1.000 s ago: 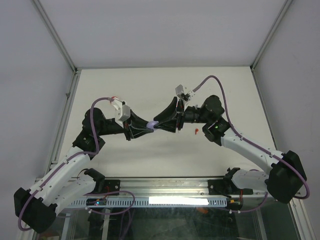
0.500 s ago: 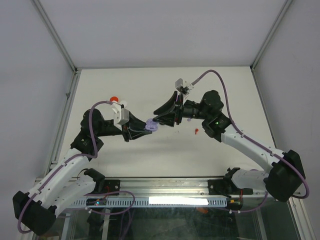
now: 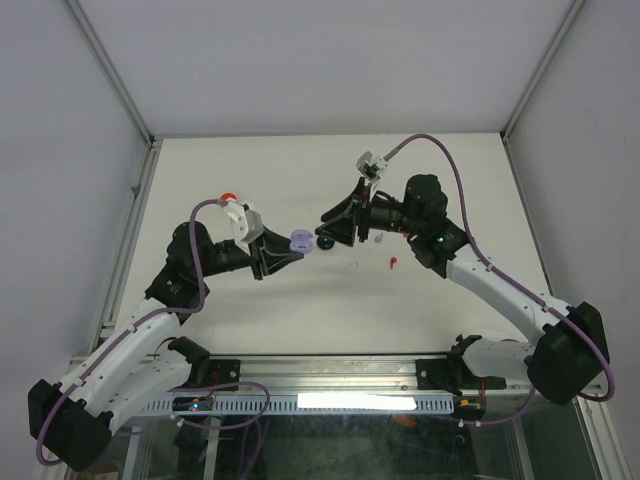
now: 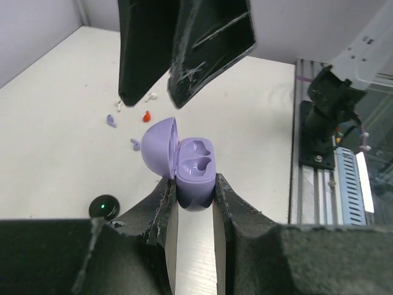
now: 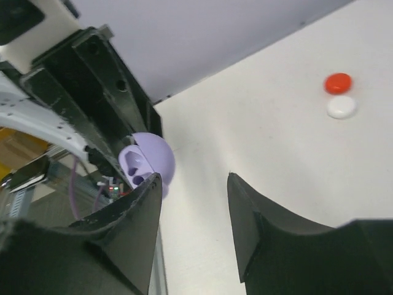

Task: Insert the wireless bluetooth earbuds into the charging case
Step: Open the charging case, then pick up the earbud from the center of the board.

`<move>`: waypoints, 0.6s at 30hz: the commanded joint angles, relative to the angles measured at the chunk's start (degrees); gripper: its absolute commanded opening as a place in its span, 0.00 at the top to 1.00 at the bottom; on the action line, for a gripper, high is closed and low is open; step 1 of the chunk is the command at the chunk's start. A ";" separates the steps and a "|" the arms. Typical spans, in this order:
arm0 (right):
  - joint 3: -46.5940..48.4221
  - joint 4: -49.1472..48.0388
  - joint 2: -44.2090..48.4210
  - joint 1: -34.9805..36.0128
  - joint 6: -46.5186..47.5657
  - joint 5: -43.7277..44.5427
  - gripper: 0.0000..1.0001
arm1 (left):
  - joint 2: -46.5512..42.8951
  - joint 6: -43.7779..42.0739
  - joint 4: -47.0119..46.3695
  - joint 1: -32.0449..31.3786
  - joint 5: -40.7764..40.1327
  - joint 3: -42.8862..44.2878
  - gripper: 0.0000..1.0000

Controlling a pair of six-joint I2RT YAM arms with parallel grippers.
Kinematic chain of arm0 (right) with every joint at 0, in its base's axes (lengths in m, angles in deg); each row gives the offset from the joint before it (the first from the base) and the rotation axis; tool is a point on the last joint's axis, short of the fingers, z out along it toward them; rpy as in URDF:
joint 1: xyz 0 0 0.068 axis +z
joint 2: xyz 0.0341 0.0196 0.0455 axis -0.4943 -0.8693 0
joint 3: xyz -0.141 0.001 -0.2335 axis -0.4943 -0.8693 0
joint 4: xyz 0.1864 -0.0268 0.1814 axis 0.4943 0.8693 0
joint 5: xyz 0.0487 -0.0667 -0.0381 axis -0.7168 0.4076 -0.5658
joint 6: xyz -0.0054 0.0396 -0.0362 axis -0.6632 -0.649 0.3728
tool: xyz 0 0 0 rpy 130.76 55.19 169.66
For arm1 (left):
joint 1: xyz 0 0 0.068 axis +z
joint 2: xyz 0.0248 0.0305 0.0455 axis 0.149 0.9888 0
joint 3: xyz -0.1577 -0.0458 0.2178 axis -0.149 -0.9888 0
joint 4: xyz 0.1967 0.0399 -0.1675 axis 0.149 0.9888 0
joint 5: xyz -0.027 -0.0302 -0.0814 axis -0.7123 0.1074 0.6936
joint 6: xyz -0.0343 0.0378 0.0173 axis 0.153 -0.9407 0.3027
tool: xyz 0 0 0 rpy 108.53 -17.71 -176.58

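My left gripper is shut on the base of the lavender charging case, held above the table with its lid swung open and both sockets empty. In the top view the case sits at the left gripper's tip. My right gripper hovers just to its right, open and empty; its dark fingers hang beside the case. Tiny earbuds lie on the table: two lavender, a red one and a white one. From the right wrist, the case shows left of the open right gripper.
A black disc with a green light lies below the two grippers. A red disc and a white disc lie near the left rail. A small red piece rests under the right arm. The table's metal frame runs along the near edge.
The two grippers, joined at the case a second ago, have drawn apart. The left keeps the case and has hardly moved; the right has moved away toward the far side.
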 commanded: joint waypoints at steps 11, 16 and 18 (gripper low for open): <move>8.15 26.82 -0.68 -6.38 14.84 28.29 0.24 | 1.26 11.35 -7.62 -0.37 -20.89 -6.45 1.00; 10.07 30.98 -6.70 -8.91 14.51 40.75 0.24 | 1.84 14.56 -13.45 -0.37 -22.23 -10.52 1.00; 10.47 31.95 -9.02 -9.15 14.51 42.53 0.24 | 2.18 15.10 -14.81 -0.37 -22.60 -11.37 1.00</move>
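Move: The farther purple earbud on the table is roughly 24 cm ahead of the right gripper, 19 cm to its right and 29 cm below. The nearer purple earbud lies some 16 cm ahead and 15 cm right. The white earbud is about 25 cm ahead and 24 cm right, the closed black case about 15 cm ahead and 1 cm right, all as low. From the left gripper, the farther purple earbud is roughly 27 cm ahead, 25 cm right and 26 cm below. Swing the empty right gripper away from the purple charging case, about 12 cm forward, 10 cm right and 9 cm down, towards the farther purple earbud, turning clockwise and tipping the fingers downward while they spread wider. Keep the open case pinched in the left gripper, lowering it 7 cm and easing it forward while turning some 20 degrees counter-clockwise. ##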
